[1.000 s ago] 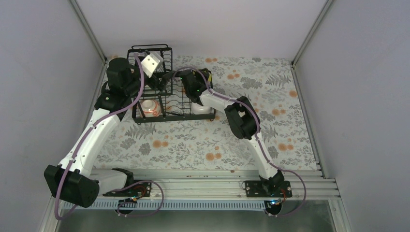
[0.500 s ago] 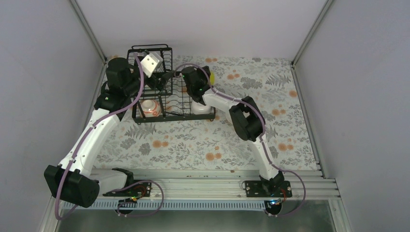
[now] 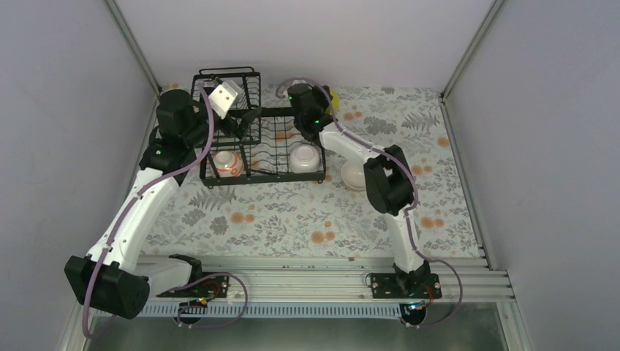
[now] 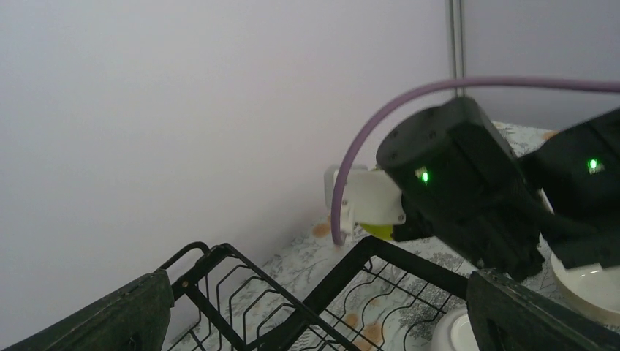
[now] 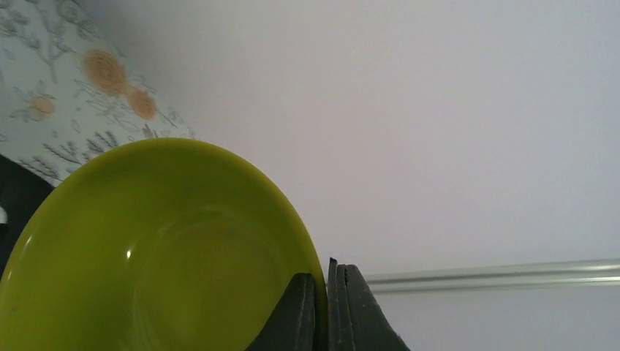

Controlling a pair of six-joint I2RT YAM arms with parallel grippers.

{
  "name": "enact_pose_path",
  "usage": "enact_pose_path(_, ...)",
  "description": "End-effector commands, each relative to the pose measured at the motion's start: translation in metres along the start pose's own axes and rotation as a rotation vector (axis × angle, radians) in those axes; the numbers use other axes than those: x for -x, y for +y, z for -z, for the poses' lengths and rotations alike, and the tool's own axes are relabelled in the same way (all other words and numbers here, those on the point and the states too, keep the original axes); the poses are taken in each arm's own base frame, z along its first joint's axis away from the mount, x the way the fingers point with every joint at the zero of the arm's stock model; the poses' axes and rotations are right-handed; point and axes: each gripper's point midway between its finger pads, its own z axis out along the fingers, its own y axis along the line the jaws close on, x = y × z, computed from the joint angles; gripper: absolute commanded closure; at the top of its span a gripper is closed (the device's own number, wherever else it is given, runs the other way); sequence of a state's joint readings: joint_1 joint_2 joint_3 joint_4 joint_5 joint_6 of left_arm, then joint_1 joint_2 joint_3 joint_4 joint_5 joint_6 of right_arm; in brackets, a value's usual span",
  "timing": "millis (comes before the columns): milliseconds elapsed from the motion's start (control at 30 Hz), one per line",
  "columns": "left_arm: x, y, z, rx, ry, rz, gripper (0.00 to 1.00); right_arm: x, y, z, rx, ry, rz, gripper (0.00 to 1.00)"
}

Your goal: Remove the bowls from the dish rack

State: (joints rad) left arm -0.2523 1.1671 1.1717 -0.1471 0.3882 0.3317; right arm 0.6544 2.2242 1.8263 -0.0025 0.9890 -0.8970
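The black wire dish rack stands at the back left of the table. A white bowl sits in its right part and a red-orange patterned bowl in its left part. My right gripper hovers over the rack's far right corner, shut on the rim of the green bowl. In the right wrist view that bowl fills the lower left, its rim pinched in the gripper. My left gripper hangs open over the rack, its fingers wide apart and empty.
A white dish lies on the floral tablecloth just right of the rack, under the right forearm. The rack's taller basket section stands against the back wall. Side walls close in left and right.
The right gripper has shut on the green bowl's rim and lifted it up and back from the rack, showing more of the white bowl and the dish. The left arm has barely moved.
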Motion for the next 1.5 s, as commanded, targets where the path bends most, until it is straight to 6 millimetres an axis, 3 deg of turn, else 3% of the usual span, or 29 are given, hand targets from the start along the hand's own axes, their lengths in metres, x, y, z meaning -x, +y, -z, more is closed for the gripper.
enact_pose_path(0,0.012,-0.001,0.009,0.001,-0.051,-0.025,0.00,-0.013,-0.055,0.000,-0.011,0.026,-0.143,0.97)
enact_pose_path(300,0.016,0.000,0.013,0.004,-0.060,-0.026,0.00,-0.084,-0.078,-0.016,0.146,0.156,-0.263,0.97)
enact_pose_path(533,0.020,0.000,0.015,0.004,-0.068,-0.028,0.00,-0.158,-0.077,-0.025,0.362,0.246,-0.422,0.97)
enact_pose_path(633,0.021,-0.001,0.016,0.002,-0.072,-0.028,0.00,-0.178,-0.073,-0.019,0.502,0.251,-0.515,0.96)
enact_pose_path(867,0.020,-0.002,0.019,0.006,-0.078,-0.033,0.00,-0.190,-0.042,0.041,0.802,0.190,-0.585,0.96)
enact_pose_path(1067,0.022,-0.003,0.023,0.009,-0.084,-0.036,0.00,-0.198,-0.027,0.091,0.946,0.145,-0.621,0.96)
enact_pose_path(1267,0.024,-0.003,0.026,0.014,-0.089,-0.038,0.00,-0.214,0.003,0.111,1.023,0.162,-0.616,0.96)
enact_pose_path(1467,0.025,-0.003,0.027,0.012,-0.094,-0.037,0.00,-0.218,0.037,0.124,1.139,0.154,-0.631,0.96)
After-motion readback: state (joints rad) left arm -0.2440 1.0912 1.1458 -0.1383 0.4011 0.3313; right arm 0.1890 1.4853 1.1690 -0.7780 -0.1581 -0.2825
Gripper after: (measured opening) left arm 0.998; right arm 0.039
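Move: The green bowl is already pinched by its rim in the right fingers, clear of the rack. The cream bowl it is bound for stands on the table some 21 cm back, 11 cm right and 18 cm below this hand. The rack's right edge lies about 10 cm back, level sideways; the white bowl in the rack about 15 cm back and 6 cm left. From the left hand, the cream bowl is roughly 33 cm right, 2 cm back, 35 cm below. Keeping its pinch on the green bowl's rim, the right hand sweeps about 20 cm right, rising slightly, then comes back about 20 cm towards the cream bowl, edging left and sinking at the end. The wrist rolls and tips some 70 degrees until the fingers point steeply down. The empty left hand eases a couple of centimetres back and up, still open. ##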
